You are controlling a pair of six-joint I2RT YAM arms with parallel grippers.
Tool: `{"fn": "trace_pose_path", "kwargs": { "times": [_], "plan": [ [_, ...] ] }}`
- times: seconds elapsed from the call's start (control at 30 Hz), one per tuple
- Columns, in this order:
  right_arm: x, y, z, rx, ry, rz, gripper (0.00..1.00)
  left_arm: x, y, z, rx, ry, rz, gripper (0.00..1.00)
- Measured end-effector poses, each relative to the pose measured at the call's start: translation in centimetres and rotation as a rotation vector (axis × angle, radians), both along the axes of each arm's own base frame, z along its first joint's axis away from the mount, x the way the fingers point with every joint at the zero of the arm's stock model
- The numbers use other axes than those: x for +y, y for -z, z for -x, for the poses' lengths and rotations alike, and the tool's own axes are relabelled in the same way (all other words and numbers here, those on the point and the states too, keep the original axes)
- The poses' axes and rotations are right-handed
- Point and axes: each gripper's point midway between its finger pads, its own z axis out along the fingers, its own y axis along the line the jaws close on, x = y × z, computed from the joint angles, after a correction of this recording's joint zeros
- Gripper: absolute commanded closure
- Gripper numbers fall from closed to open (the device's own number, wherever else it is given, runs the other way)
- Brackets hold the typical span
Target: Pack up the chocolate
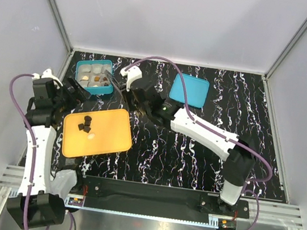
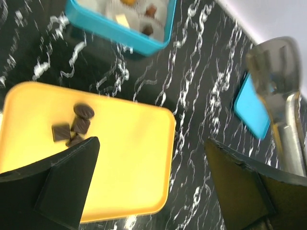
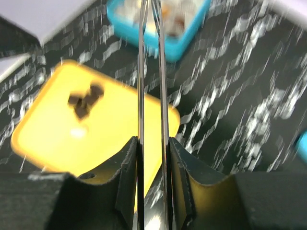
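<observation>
Several dark brown chocolate pieces [image 1: 86, 124] [image 2: 74, 125] [image 3: 86, 99] lie on the left part of the orange tray [image 1: 107, 137] [image 2: 129, 163] [image 3: 48, 139]. More chocolate [image 1: 94, 76] sits in the compartments of the teal box [image 1: 86, 64] [image 2: 115, 32] [image 3: 189, 40]. My right gripper [image 1: 132, 93] [image 3: 153, 141] is shut on metal tongs [image 1: 113, 78] [image 3: 149, 72], whose blades reach out over the box. The view is too blurred to show anything between the blade tips. My left gripper [image 1: 80, 88] [image 2: 152, 143] hangs open near the tray's far left corner, holding nothing.
A flat teal lid [image 1: 189, 90] [image 2: 252, 108] lies on the black marbled table [image 1: 193, 155] to the right of the box. The right arm stretches across the middle of the table. White walls close in the back and the sides.
</observation>
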Motion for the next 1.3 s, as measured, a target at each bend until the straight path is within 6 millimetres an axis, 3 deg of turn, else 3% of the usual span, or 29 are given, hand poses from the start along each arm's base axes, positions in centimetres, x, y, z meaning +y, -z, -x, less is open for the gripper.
{"fn": "trace_pose_path", "kwargs": {
  "times": [0.1,0.17,0.33,0.47,0.7,1.0,1.13,1.3],
  "plan": [
    [-1.4,2.9,2.5,0.115,0.055,0.043,0.63,-1.4,1.8,1.2,0.042,0.052,0.010,0.03],
    [-2.8,5.3,3.1,0.180,0.117,0.081,0.64,-2.7,2.6,1.8,0.058,0.096,0.012,0.03],
    [-6.9,10.5,3.6,0.273,0.290,0.187,0.64,-7.2,3.3,2.5,0.093,0.256,-0.004,0.01],
    [-9.6,12.7,3.6,0.293,0.422,0.239,0.63,-9.4,3.8,2.6,0.130,0.322,-0.036,0.05],
    [-12.6,16.1,4.4,0.351,0.597,0.252,0.62,-8.7,3.8,3.3,0.107,0.263,-0.074,0.01],
    [-16.4,23.0,7.0,0.462,0.749,0.302,0.53,-8.3,5.1,4.5,0.176,0.309,-0.131,0.01],
    [-16.1,24.3,7.0,0.485,0.786,0.281,0.36,-8.4,4.0,4.8,0.145,0.331,-0.141,0.01],
    [-15.7,24.5,7.0,0.504,0.804,0.246,0.07,-9.2,2.5,5.5,0.082,0.383,-0.141,0.01]
  ]
}}
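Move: The right hand holds the tongs high; the bare table spot beside the tray lies about 7 cm back, 16 cm to its right and 26 cm below. Down at table level, the yellow tray's middle is some 11 cm back and 6 cm left, the teal chocolate box roughly 14 cm ahead and 13 cm left. From the empty left hand that spot is about 27 cm right, 4 cm back, 23 cm down. The right hand lowers the tongs about 25 cm, rightward toward bare table, opening; the left, empty, swings right. ##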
